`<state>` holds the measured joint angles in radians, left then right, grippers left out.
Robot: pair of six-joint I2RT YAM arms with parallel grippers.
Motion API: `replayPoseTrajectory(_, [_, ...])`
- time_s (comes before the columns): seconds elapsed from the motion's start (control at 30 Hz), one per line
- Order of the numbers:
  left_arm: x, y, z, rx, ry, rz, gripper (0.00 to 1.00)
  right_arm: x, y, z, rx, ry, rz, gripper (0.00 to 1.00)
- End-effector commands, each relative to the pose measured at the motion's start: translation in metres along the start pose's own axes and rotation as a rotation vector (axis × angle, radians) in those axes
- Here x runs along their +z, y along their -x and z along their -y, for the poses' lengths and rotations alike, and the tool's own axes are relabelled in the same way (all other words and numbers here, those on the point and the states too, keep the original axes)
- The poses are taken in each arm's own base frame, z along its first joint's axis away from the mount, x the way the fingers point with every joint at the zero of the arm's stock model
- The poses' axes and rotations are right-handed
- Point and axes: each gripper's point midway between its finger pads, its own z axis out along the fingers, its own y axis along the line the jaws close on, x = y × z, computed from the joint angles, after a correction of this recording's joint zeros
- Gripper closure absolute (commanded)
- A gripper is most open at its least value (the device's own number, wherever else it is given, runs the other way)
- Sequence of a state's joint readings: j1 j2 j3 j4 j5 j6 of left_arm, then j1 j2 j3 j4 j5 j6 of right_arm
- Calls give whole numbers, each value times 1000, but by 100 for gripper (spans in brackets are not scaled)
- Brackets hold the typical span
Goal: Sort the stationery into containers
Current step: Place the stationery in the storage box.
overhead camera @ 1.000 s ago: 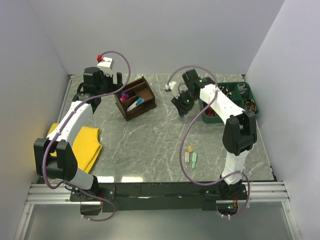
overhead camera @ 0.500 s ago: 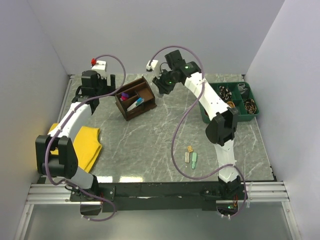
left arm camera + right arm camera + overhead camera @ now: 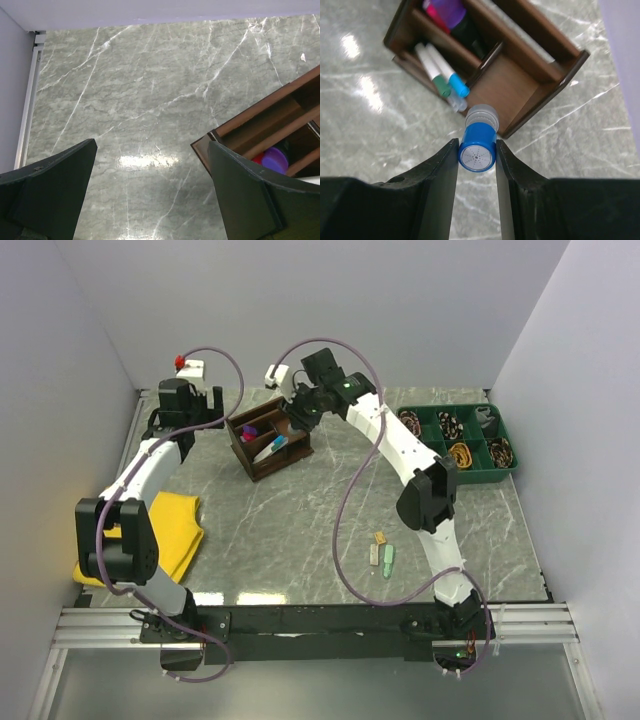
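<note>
The dark brown wooden organiser (image 3: pixel 268 440) stands at the back left of the table, with pink and purple markers (image 3: pixel 445 10) and two capped white pens (image 3: pixel 440 75) in its compartments. My right gripper (image 3: pixel 300 410) hovers over its right end. In the right wrist view this gripper (image 3: pixel 477 145) is shut on a blue-capped cylinder (image 3: pixel 477 152), held above the organiser's wide compartment (image 3: pixel 505 85). To the left of the organiser (image 3: pixel 270 125), my left gripper (image 3: pixel 150 150) is open over bare marble. Small tan, white and pale-green pieces (image 3: pixel 381 553) lie at the front right.
A green divided tray (image 3: pixel 480 473) with small items sits at the back right. A yellow cloth (image 3: pixel 170 530) lies at the left edge. Grey walls close in the back and both sides.
My right arm has swung left from near the green tray to above the organiser, carrying the cylinder. The left arm has drawn back slightly towards the left wall.
</note>
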<state>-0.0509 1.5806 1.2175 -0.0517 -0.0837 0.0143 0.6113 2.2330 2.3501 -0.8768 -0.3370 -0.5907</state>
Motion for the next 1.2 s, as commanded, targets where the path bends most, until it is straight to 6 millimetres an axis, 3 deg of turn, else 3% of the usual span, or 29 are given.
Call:
replayPoseTrajectory(0.0, [5, 30, -2, -8, -5, 63, 0, 11, 27, 25, -12, -102, 82, 75])
replayPoseTrajectory(0.57, [3, 13, -1, -17, -34, 24, 1, 43, 16, 30, -35, -119, 59, 71])
replayPoseTrajectory(0.63, [3, 13, -1, -18, -35, 23, 1, 45, 15, 30, -35, -122, 57, 64])
replayPoseTrajectory(0.8, [4, 11, 1, -52, -42, 18, 1, 50, 16, 33, -29, -131, 68, 60])
replayPoseTrajectory(0.97, [4, 9, 3, -58, -50, 12, 1, 48, 25, 42, -7, -181, 101, 36])
replayPoseTrajectory(1.17, [2, 10, 4, -66, -53, 13, 1, 43, 39, 50, 0, -221, 152, 28])
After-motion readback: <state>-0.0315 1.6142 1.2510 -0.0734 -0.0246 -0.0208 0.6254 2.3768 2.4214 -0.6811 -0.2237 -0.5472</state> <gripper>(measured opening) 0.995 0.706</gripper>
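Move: Just ahead of the right hand, which already holds the blue-capped bottle by its cap, lies the storage box's empty end compartment: about 4 cm forward, 3 cm left and some 10 cm below. The whiteboard markers lie in the next compartment, roughly 8 cm left of the hand and 1 cm back. The purple and pink highlighters are about 13 cm left and 3 cm forward. From the left hand, the empty compartment is some 26 cm to the right and 2 cm back. Easing the gripped bottle about 4 cm forward and as far down, with a small drift left, the right hand brings it to the storage box's empty compartment and slows there. The fingers then open and let go of the cap, and the hand backs up a little over 1 cm while still drifting forward and left, fingertips tipping slightly upward. ##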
